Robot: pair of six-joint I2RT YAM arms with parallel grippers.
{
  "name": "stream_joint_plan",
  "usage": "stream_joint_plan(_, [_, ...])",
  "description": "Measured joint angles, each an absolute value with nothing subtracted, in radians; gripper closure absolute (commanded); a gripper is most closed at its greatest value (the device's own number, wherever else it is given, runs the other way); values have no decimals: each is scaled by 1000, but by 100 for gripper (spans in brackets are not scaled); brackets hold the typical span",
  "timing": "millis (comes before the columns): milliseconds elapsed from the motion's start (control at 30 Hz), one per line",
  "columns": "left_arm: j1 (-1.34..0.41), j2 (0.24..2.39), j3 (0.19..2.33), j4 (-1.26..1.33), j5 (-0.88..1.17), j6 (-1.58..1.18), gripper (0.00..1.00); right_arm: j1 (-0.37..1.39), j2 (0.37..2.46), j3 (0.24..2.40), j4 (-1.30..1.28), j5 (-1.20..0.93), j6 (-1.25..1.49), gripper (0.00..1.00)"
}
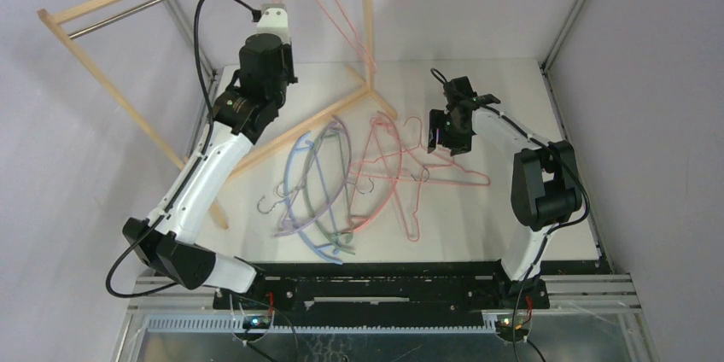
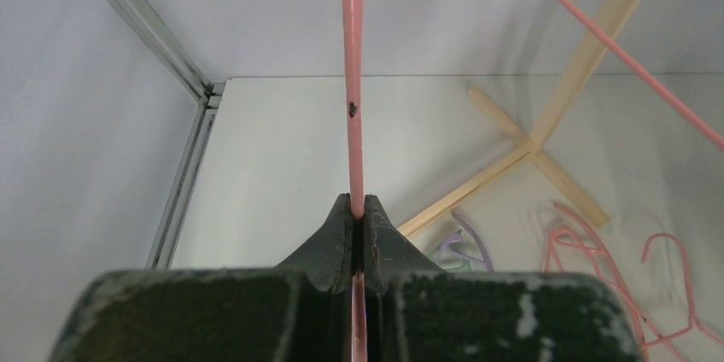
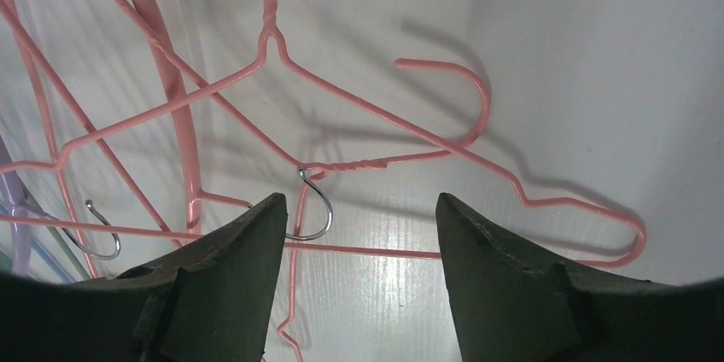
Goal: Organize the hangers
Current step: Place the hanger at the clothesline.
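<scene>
My left gripper [image 1: 273,14] is raised by the rack rod and shut on a thin pink wire hanger [image 2: 351,80]; the wire runs straight up between its closed jaws [image 2: 357,204]. A second pink wire hanger [image 1: 335,10] hangs beside it. On the table lies a tangled pile: lilac [image 1: 294,166], green [image 1: 321,176] and blue [image 1: 300,208] curved hangers, and pink wire ones [image 1: 401,166]. My right gripper [image 1: 441,142] hovers open over the pile's right side. Below its spread jaws [image 3: 360,208] lie pink wires [image 3: 478,157] and a metal hook [image 3: 323,208], with nothing held.
The light wooden rack frame [image 1: 111,80] with its metal rod [image 1: 154,2] stands at the back left; its floor beams [image 1: 290,136] cross the table beside the pile. White walls with metal corner posts [image 1: 568,16] enclose the table.
</scene>
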State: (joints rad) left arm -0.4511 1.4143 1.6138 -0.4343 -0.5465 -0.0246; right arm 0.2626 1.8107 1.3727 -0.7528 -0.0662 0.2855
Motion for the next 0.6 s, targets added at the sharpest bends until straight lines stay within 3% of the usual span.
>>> stream_joint_plan(333, [-427,1579,1835,-604,-507,-68,98,263,1811,1373,-754,-74,286,27])
stream_joint_plan(600, [-425,1605,1831,-611,-377,-81,63,263,1811,1373,-756,-73,286,27])
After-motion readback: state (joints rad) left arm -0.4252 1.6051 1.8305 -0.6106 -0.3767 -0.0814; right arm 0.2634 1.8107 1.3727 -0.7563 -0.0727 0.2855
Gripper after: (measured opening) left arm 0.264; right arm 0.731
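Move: The left hand still pinches the pink hanger's bottom wire. The clothesline stretch it is taken to lies about 20 cm above, some 7 cm ahead and 3 cm left. The hanger already hung is roughly 9 cm ahead, 8 cm right and 5 cm up; the wooden post stands about 12 cm ahead and 15 cm right, at hand height. From the idle right hand, that stretch is some 32 cm left, 12 cm ahead and 50 cm up. Still pinching the pink wire, the left hand first takes it about 3 cm forward, then sinks some 2.5 cm and swings about 3.5 cm right towards the already hung hanger, tipping down by roughly 10 degrees. Over the last stretch the fingers part about a quarter, giving up their pinch, with the wire still between the pads. ##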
